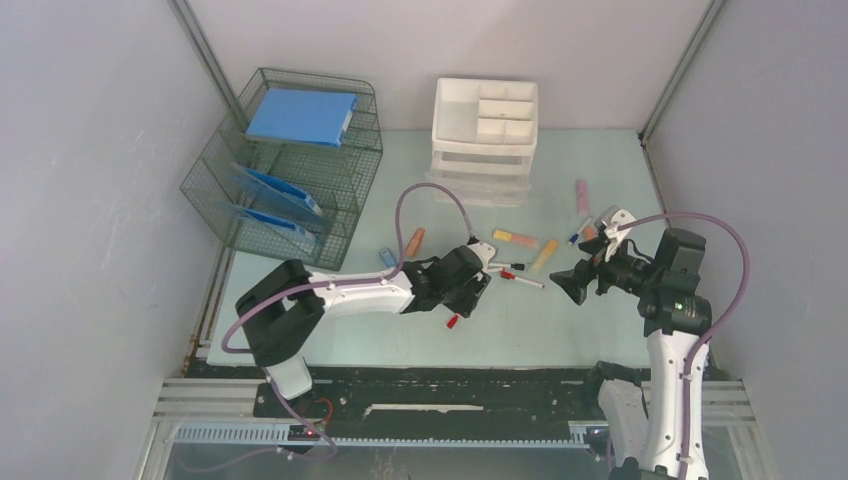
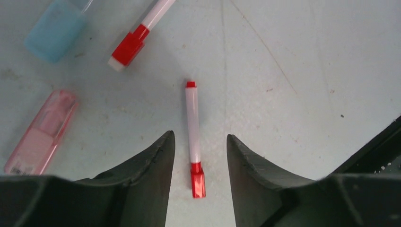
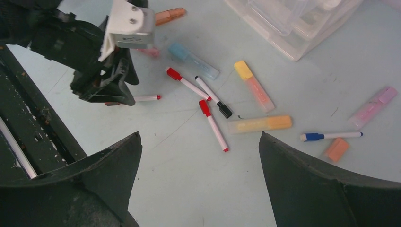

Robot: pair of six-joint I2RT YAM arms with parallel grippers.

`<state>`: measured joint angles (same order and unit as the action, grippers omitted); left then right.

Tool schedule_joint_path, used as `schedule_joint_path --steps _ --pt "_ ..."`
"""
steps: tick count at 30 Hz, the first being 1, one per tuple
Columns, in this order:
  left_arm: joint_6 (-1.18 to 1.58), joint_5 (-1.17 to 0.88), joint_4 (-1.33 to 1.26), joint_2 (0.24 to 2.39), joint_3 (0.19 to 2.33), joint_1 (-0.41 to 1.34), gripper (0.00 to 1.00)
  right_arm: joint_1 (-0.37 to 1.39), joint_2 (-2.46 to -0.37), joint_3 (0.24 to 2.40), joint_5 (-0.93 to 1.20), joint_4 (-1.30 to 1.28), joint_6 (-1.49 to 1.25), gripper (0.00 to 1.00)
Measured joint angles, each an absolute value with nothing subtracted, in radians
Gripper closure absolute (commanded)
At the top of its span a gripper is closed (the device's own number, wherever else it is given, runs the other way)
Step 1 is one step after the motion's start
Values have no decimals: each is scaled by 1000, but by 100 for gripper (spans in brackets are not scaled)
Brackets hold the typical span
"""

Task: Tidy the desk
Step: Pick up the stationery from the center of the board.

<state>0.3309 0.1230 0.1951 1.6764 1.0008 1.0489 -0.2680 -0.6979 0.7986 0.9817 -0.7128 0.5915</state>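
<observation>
On the pale mint desk (image 1: 400,330) a white marker with a red cap (image 2: 192,127) lies lengthwise between the fingers of my left gripper (image 2: 199,136). The jaws stand apart on either side of it with a gap on both sides. From above, the left gripper (image 1: 462,305) hangs low over that marker (image 1: 453,321) near the desk's middle front. My right gripper (image 3: 199,134) hovers wide open over bare desk, nothing between its fingers; from above, the right gripper (image 1: 565,285) sits right of centre.
Loose markers (image 3: 215,126) and highlighters (image 3: 259,124) are scattered mid-desk, with a blue-capped marker (image 3: 331,136) further right. A wire rack (image 1: 290,165) holding blue folders stands back left, a white drawer unit (image 1: 485,135) at the back centre. A black rail (image 1: 430,385) runs along the front.
</observation>
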Motion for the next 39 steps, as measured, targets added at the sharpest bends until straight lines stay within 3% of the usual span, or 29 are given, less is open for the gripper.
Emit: schedule_joint_path --steps 14,26,34,39 --pt "315 118 257 1817 1094 1049 68 -234 -717 799 977 -723 589 0" --pt "348 141 262 1845 1113 1065 99 -209 -715 799 983 -737 589 0" --pt "385 203 258 1811 1086 1088 100 -187 -717 799 1018 -741 589 0" --pt "429 225 169 1645 967 1089 100 -153 -743 799 1044 -745 589 0"
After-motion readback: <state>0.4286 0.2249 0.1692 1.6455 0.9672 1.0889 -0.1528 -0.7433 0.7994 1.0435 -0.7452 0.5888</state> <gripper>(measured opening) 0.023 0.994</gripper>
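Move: The near red marker lies about 4 cm below the left hand and roughly 1 cm to its right, lengthwise between the open fingers. From this hand, the pink highlighter is some 7 cm ahead and 7 cm left; a second red marker is about 8 cm ahead and 5 cm right, both also 4 cm down. From the right hand, the near red marker is some 21 cm left, level fore and aft, and about 20 cm below. Left hand sinks 3.5 cm, pinches the near marker, lifts it 4 cm; right hand drifts 3 cm left. ##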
